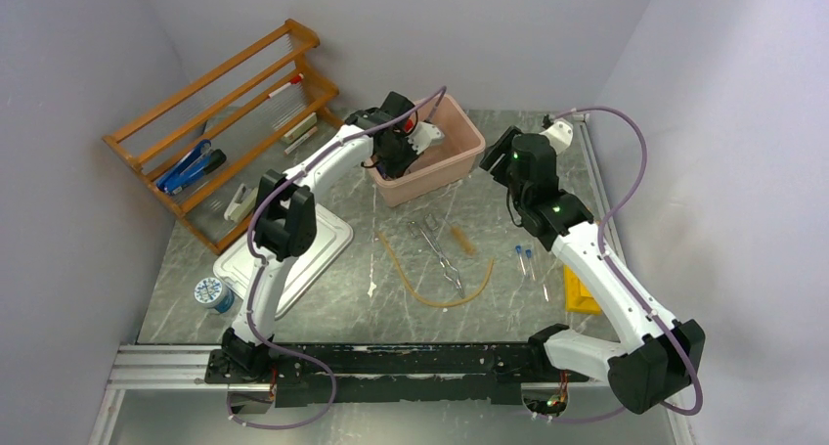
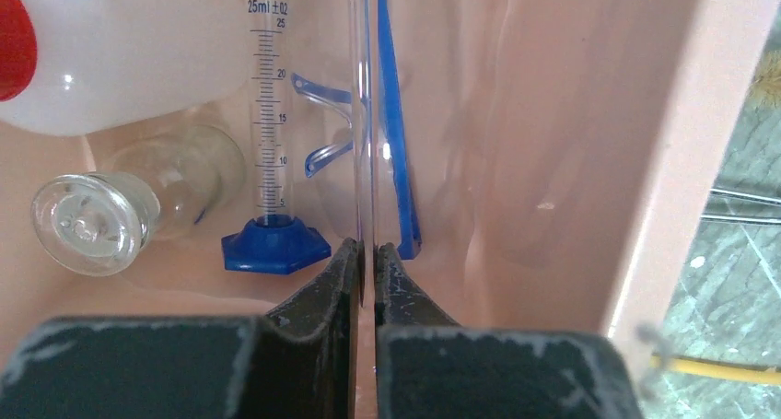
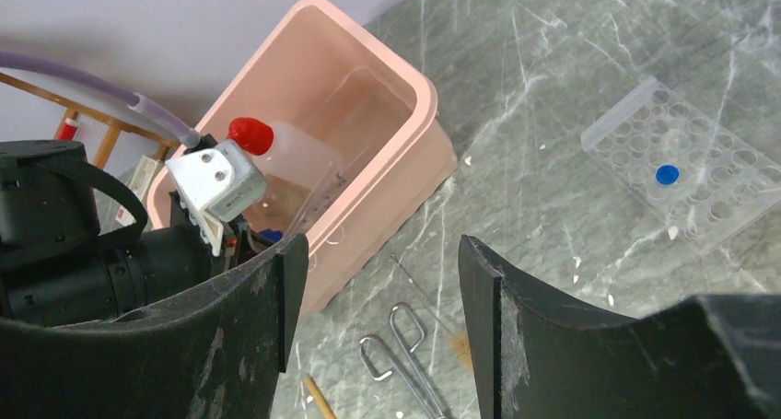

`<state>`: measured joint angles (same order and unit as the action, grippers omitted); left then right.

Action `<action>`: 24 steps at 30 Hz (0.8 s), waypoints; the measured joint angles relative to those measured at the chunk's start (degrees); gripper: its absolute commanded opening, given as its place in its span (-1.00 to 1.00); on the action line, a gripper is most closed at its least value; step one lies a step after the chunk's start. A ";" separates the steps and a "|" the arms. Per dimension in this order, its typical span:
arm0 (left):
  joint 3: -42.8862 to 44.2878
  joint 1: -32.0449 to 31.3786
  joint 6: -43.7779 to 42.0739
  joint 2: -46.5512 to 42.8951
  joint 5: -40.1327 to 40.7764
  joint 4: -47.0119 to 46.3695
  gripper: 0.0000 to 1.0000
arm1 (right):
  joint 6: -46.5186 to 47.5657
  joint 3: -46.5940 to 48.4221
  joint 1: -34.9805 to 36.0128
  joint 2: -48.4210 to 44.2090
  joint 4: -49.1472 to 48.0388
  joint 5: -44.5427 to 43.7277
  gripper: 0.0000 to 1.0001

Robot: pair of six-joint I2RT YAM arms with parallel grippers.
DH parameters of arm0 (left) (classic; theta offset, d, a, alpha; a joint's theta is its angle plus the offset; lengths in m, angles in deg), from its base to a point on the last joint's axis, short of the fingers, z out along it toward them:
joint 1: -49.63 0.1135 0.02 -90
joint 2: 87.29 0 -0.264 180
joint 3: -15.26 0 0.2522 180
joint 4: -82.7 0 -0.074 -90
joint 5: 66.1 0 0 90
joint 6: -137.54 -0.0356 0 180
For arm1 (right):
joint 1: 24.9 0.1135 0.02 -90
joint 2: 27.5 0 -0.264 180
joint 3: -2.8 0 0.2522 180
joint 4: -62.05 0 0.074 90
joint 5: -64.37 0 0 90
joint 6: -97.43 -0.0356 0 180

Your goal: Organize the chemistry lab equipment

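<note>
My left gripper is down inside the pink tub and shut on the clear lens of the blue-framed goggles. Beside it in the tub lie the white squeeze bottle with its red cap, a graduated cylinder on a blue base, and a small glass flask. My right gripper hangs open and empty above the table, right of the tub, with the metal tongs below it. On the table lie the tongs, tan tubing, blue-capped tubes and the yellow rack.
The orange shelf rack stands at the back left. A white lid and a tape roll lie at the front left. A clear hole plate with one blue cap lies right of the tub. A small brush lies by the tongs.
</note>
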<state>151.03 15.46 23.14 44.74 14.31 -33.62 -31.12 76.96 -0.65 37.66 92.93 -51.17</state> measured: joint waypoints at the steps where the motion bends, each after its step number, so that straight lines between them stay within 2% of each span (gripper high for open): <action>1: 0.00 0.00 -0.44 -0.04 0.42 0.02 -0.87 | 0.50 0.15 -0.02 0.00 -0.02 -0.02 0.28; 6: 0.00 0.00 -1.99 -0.11 0.52 0.13 -0.55 | 1.90 0.59 -0.04 -0.04 -0.09 0.00 0.28; 11: 0.00 0.00 -2.80 -0.02 0.66 0.31 -0.36 | 2.40 0.59 -0.04 -0.04 -0.09 0.04 0.28; 24: 2.12 0.00 -2.67 -0.70 -0.79 0.44 -0.05 | 3.63 -0.85 -0.09 0.15 -0.59 2.60 0.28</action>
<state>153.15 15.46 20.47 44.04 13.53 -33.19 -27.49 76.11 -0.74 37.82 92.34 -48.57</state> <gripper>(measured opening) 0.428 0.640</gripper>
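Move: My left hand is low inside the pink bin with the glass tube pinched. Its place is the strip of bin floor between graduated cylinder and blue goggles, about 3 cm ahead, 3 cm right and 4 cm below. The cylinder's middle lies some 6 cm ahead and 2 cm right, the goggles about 2 cm ahead and 6 cm right, the wash bottle 10 cm ahead and 3 cm right. From my right hand that strip is roughly 10 cm ahead, 20 cm left, 22 cm below. I hold my left hand where it is, down in the bin, and spread its nearly shut fingers to a bit under half open, so that they let go of the glass tube beside the cylinder's blue base. Only then do I start to draw up off it, about 2 cm, with the fingertips still pointing down into the bin and widening a little more. ##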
